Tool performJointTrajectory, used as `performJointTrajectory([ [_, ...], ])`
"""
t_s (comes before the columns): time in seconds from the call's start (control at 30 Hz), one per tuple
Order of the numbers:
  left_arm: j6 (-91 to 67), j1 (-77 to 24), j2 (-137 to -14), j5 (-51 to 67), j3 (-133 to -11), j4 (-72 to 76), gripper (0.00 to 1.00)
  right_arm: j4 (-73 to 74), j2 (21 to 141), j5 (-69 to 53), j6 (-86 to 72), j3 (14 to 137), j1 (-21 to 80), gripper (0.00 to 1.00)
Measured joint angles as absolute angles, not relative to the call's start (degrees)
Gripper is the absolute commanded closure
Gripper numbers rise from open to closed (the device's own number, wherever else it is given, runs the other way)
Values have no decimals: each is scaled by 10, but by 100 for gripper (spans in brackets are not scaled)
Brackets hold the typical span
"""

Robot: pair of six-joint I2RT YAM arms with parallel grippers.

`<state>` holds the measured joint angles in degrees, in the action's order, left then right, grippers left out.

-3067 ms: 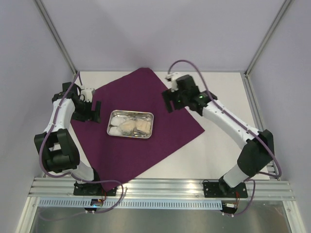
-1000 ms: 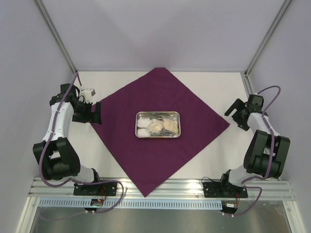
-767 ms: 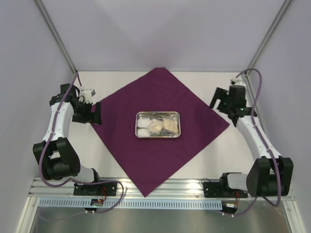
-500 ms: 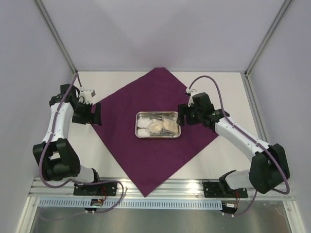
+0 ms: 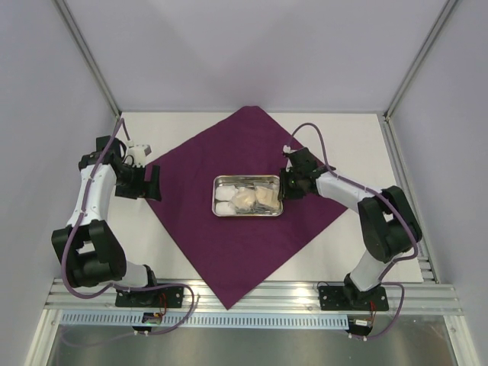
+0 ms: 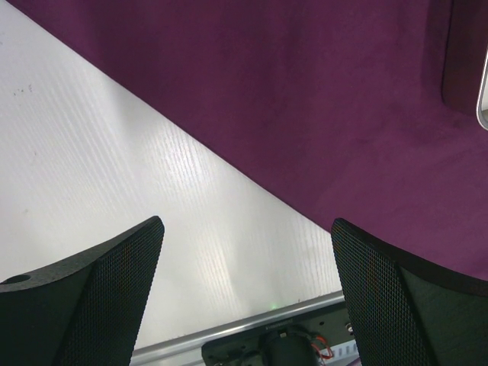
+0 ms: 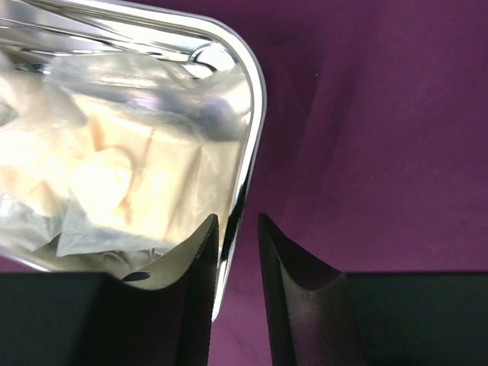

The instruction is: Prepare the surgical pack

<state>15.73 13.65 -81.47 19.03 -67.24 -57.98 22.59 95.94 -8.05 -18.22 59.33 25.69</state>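
Note:
The dark-purple cloth (image 5: pixel 244 252) lies spread as a diamond, with the steel tray (image 5: pixel 214 197) at its middle. In the tray lie white gauze (image 5: pixel 225 204), tan packets (image 5: pixel 258 198) and thin forceps (image 5: pixel 245 181) along the far wall. My right gripper (image 5: pixel 283 188) is at the tray's right end. In the right wrist view its jaws (image 7: pixel 237 217) are narrowed astride the tray rim (image 7: pixel 252 99), one finger inside beside the packets (image 7: pixel 137 183), the other outside over cloth (image 7: pixel 381 137) with a gap. My left gripper (image 5: pixel 150 181) hangs open at the cloth's left corner, empty (image 6: pixel 245 223).
White tabletop (image 6: pixel 114 175) lies under the left gripper, with the cloth edge (image 6: pixel 305 99) running diagonally above it. Metal frame posts (image 5: pixel 91 65) stand at the back corners and a rail (image 5: pixel 252 293) runs along the near edge. A sliver of the tray (image 6: pixel 483 99) shows at the right.
The right arm swung from the table's right edge in to the tray's right end, and its jaws narrowed around the rim. Earlier, cloth and tray shifted right. The left gripper barely moved.

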Motion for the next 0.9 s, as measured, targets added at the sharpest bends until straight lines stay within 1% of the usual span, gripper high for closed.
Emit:
performJointTrajectory([
  [0.03, 157, 136, -815, 191, -672, -580, 1, 224, 967, -79, -184, 594, 257, 74],
  [0.07, 157, 136, -815, 191, -672, -579, 1, 224, 974, -78, -185, 594, 257, 79],
  [0.1, 157, 136, -815, 192, -672, -579, 1, 223, 980, -79, -187, 594, 257, 82],
  [0.17, 157, 136, -815, 192, -672, -579, 1, 218, 985, -81, -194, 594, 258, 87],
  [0.2, 157, 136, -815, 192, -672, -579, 1, 218, 985, -80, -197, 594, 258, 88],
  [0.4, 157, 136, -815, 192, -672, -578, 1, 187, 976, -73, -230, 573, 262, 90],
  [0.47, 157, 136, -815, 192, -672, -578, 1, 179, 970, -65, -241, 563, 268, 94],
  [0.53, 157, 136, -815, 192, -672, -578, 1, 171, 962, -59, -257, 552, 273, 96],
  [0.7, 157, 136, -815, 193, -672, -577, 1, 141, 935, -28, -321, 514, 292, 95],
  [0.9, 157, 136, -815, 194, -672, -576, 1, 138, 931, 8, -359, 510, 312, 94],
])
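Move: The right hand's parted fingers already straddle the tray's right rim, which lies directly beneath the hand point, about 2 cm down; the tray's middle is roughly 9 cm to the left and level. Within it, the right packet sits some 4 cm left, the left packet 10 cm, both about 2 cm below the hand. From the idle left hand that rim lies about 4 cm ahead, 37 cm to the right and 10 cm lower. The right fingers close on the tray's right rim and pinch it, one finger inside the wall and one outside, as the hand first sinks about 1.5 cm over it. Keeping that height, the hand then eases about 1.5 cm back and as much left with the rim, turning some 15 degrees clockwise. ##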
